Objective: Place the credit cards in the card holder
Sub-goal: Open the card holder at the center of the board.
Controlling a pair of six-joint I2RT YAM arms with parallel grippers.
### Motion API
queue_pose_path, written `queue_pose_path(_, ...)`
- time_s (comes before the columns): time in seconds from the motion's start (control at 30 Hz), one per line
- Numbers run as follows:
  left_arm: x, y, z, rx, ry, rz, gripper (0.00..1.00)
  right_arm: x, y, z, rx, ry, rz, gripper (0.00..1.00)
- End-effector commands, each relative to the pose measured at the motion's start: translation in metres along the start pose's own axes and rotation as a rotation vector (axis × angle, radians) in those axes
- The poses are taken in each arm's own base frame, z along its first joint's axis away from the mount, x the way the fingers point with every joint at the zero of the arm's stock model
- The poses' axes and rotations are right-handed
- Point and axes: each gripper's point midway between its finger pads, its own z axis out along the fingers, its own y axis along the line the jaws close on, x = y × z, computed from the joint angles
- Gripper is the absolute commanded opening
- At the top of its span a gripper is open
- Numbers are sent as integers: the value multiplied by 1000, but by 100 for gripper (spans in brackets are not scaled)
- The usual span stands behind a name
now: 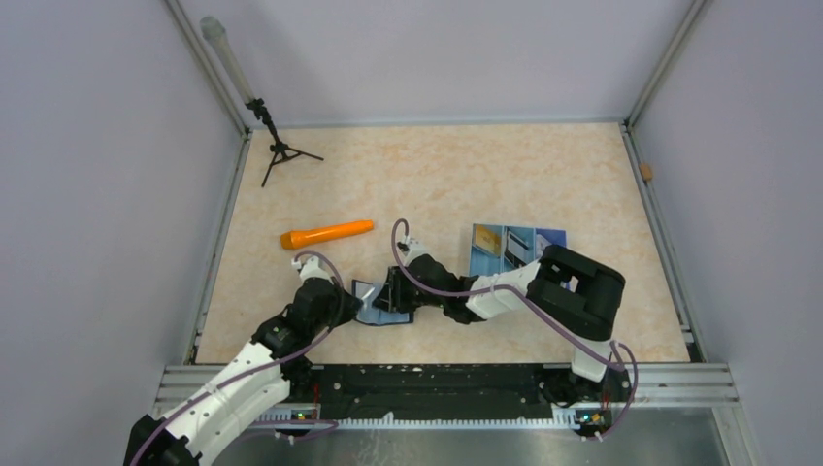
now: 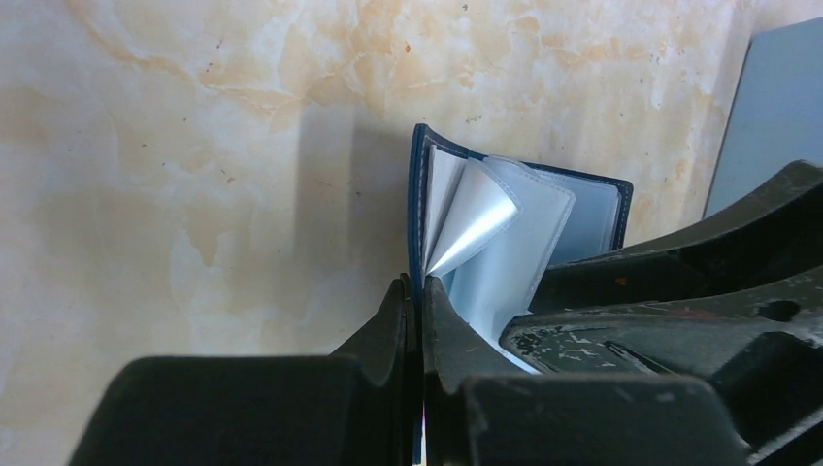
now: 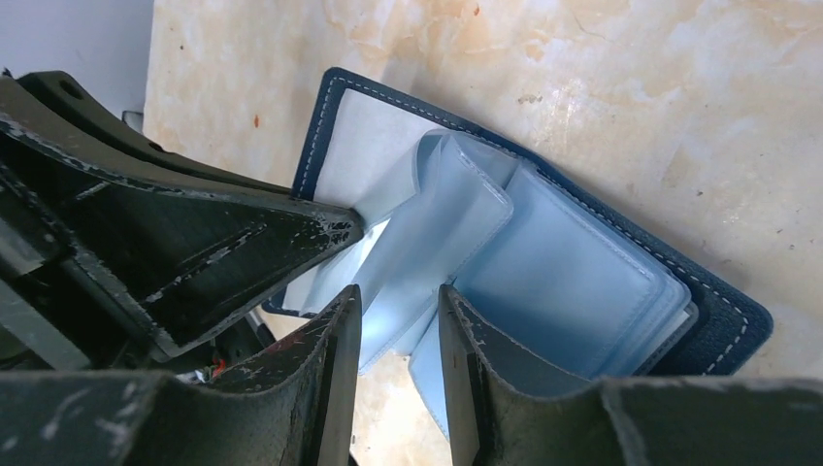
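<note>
The card holder (image 1: 384, 309) lies open on the table between both grippers, navy outside, with pale blue clear sleeves (image 3: 543, 282) fanned up inside. My left gripper (image 2: 418, 287) is shut on the edge of its left navy cover (image 2: 417, 194), holding that cover upright. My right gripper (image 3: 398, 303) stands over the sleeves with its jaws apart; a sleeve edge lies just past the tips, and nothing is pinched. The credit cards (image 1: 490, 240), gold and pale, rest in a blue box with compartments behind the right arm, partly hidden by it.
An orange carrot-shaped object (image 1: 326, 234) lies left of centre. A small black tripod with a long pale tube (image 1: 264, 121) stands at the back left corner. Metal rails border the table. The left gripper's fingers (image 3: 184, 243) crowd the right wrist view.
</note>
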Motion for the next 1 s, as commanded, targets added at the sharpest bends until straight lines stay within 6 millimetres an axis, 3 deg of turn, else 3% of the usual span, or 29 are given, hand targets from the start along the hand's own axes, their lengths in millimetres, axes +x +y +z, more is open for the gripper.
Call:
queue_pose_path(0.0, 2, -3, 3, 22, 7, 5, 0, -15, 29, 8, -94, -45, -51, 34)
queue_pose_path(0.2, -1, -6, 3, 19, 4, 6, 14, -18, 20, 12, -60, -73, -56, 35)
queue_pose_path(0.4, -18, -11, -6, -8, -33, 33, 46, -20, 20, 15, -63, -85, -49, 37)
queue_pose_path(0.67, -22, -1, -17, -87, -26, 36, 59, -27, 9, 20, 0, -107, -13, 38)
queue_pose_path(0.83, -26, -11, -22, -32, -41, 55, 66, -32, 15, 21, -10, -112, 2, 38)
queue_pose_path(0.97, -18, -23, -21, 50, -1, 97, 72, -36, 19, 23, -11, -114, 7, 38)
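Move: The left hand still pinches the card holder's left cover edge; the holder's middle lies about 5 cm to its right, level ahead and some 2 cm lower. The orange flashlight lies roughly 14 cm ahead and 7 cm left of that hand. The right hand's parted fingertips are over the spread pockets, the holder's middle about 1 cm to their right and 2 cm below. Left fingers open, freeing the cover, and rise about 2 cm, while the right pushes the holder 2 cm forward, slightly left. ##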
